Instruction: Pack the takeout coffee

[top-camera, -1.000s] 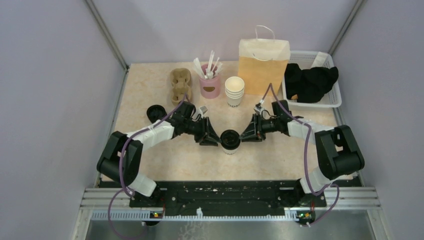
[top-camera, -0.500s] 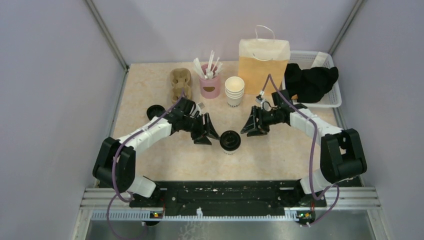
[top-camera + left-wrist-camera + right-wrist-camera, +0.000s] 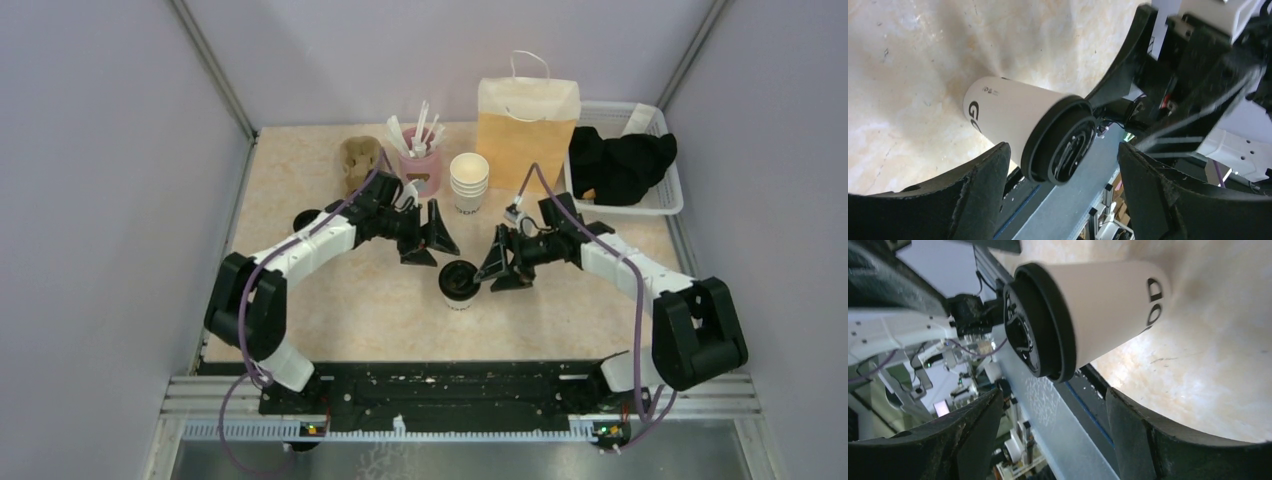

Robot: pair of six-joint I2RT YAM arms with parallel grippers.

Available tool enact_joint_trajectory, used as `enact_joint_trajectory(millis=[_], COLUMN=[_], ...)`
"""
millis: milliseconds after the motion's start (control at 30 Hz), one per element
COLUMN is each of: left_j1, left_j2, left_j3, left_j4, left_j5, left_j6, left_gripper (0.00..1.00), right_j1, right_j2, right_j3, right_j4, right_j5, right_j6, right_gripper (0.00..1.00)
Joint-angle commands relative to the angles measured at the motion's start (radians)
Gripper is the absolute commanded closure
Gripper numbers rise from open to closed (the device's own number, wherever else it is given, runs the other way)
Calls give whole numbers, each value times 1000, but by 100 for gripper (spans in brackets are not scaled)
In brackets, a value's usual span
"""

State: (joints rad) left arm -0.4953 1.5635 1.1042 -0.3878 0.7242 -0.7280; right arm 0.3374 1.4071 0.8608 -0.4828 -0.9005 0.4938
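One takeout coffee [image 3: 460, 281] stands upright mid-table, a white paper cup with dark lettering and a black lid. My left gripper [image 3: 430, 245] hovers just behind and left of it, open and empty. My right gripper [image 3: 502, 268] sits close on its right, also open and empty. The left wrist view has the cup [image 3: 1008, 115] and its lid [image 3: 1063, 142] ahead of that gripper [image 3: 1063, 192], the wide-spread fingers [image 3: 980, 187] clear of it. From the right wrist the cup [image 3: 1108, 300] lies beyond that gripper [image 3: 1053, 435], untouched.
At the back stand a brown paper bag [image 3: 527, 120], a stack of lidless white cups [image 3: 469, 180], a pink cup of stirrers [image 3: 420, 172] and a cardboard cup carrier [image 3: 358, 165]. A white basket [image 3: 668, 200] holding black cloth is at right. A loose black lid [image 3: 306, 220] lies left.
Both grippers have opened wider. The left gripper has drawn away from the cup toward the back of the table; the right has stayed close beside it. The cup has not moved.
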Motion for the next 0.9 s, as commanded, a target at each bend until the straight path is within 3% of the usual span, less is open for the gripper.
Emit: enact_joint_trajectory(millis=[0, 167, 367, 500, 667, 867], left_j1=[-24, -26, -25, -26, -26, -25], left_j2=[92, 146, 156, 147, 131, 115], left_j3=[67, 102, 93, 55, 2, -79], left_j4=[47, 19, 18, 28, 39, 58], left_j5=[59, 62, 52, 43, 28, -8], left_j6=[62, 100, 102, 102, 100, 94], left_gripper=[17, 25, 34, 39, 45, 48], right_j1=[92, 118, 113, 101, 66, 4], right_j2=[-54, -47, -8, 23, 60, 121], right_j3=[-77, -139, -141, -169, -227, -267], right_j4=[184, 310, 386, 468, 548, 583], right_j5=[-18, 19, 13, -11, -40, -66], right_j6=[158, 228, 242, 275, 270, 225], right_gripper=[24, 25, 34, 35, 47, 48])
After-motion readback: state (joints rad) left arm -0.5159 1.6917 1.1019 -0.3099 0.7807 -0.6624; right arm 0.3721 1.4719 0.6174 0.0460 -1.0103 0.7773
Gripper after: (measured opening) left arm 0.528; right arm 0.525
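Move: The lid on the filled cup sits between the two hands. From the left gripper it is about 4 cm back, 4 cm to the right and 5 cm below; from the right gripper about 5 cm left, 1 cm ahead and 3 cm below. The cup stack stands some 18 cm ahead of the left hand and 5 cm right, the pink straw holder about 21 cm ahead and 5 cm left, both lower than the hand. Bring the left gripper down about 3.5 cm and slightly right onto the lid's far-left rim, then hold there while its wide fingers close to roughly half. Swing the right gripper back some 3 cm and left, then forward again and down to the lid's right rim, easing slightly right at the end as its fingers tip up about 10 degrees and partly close. ##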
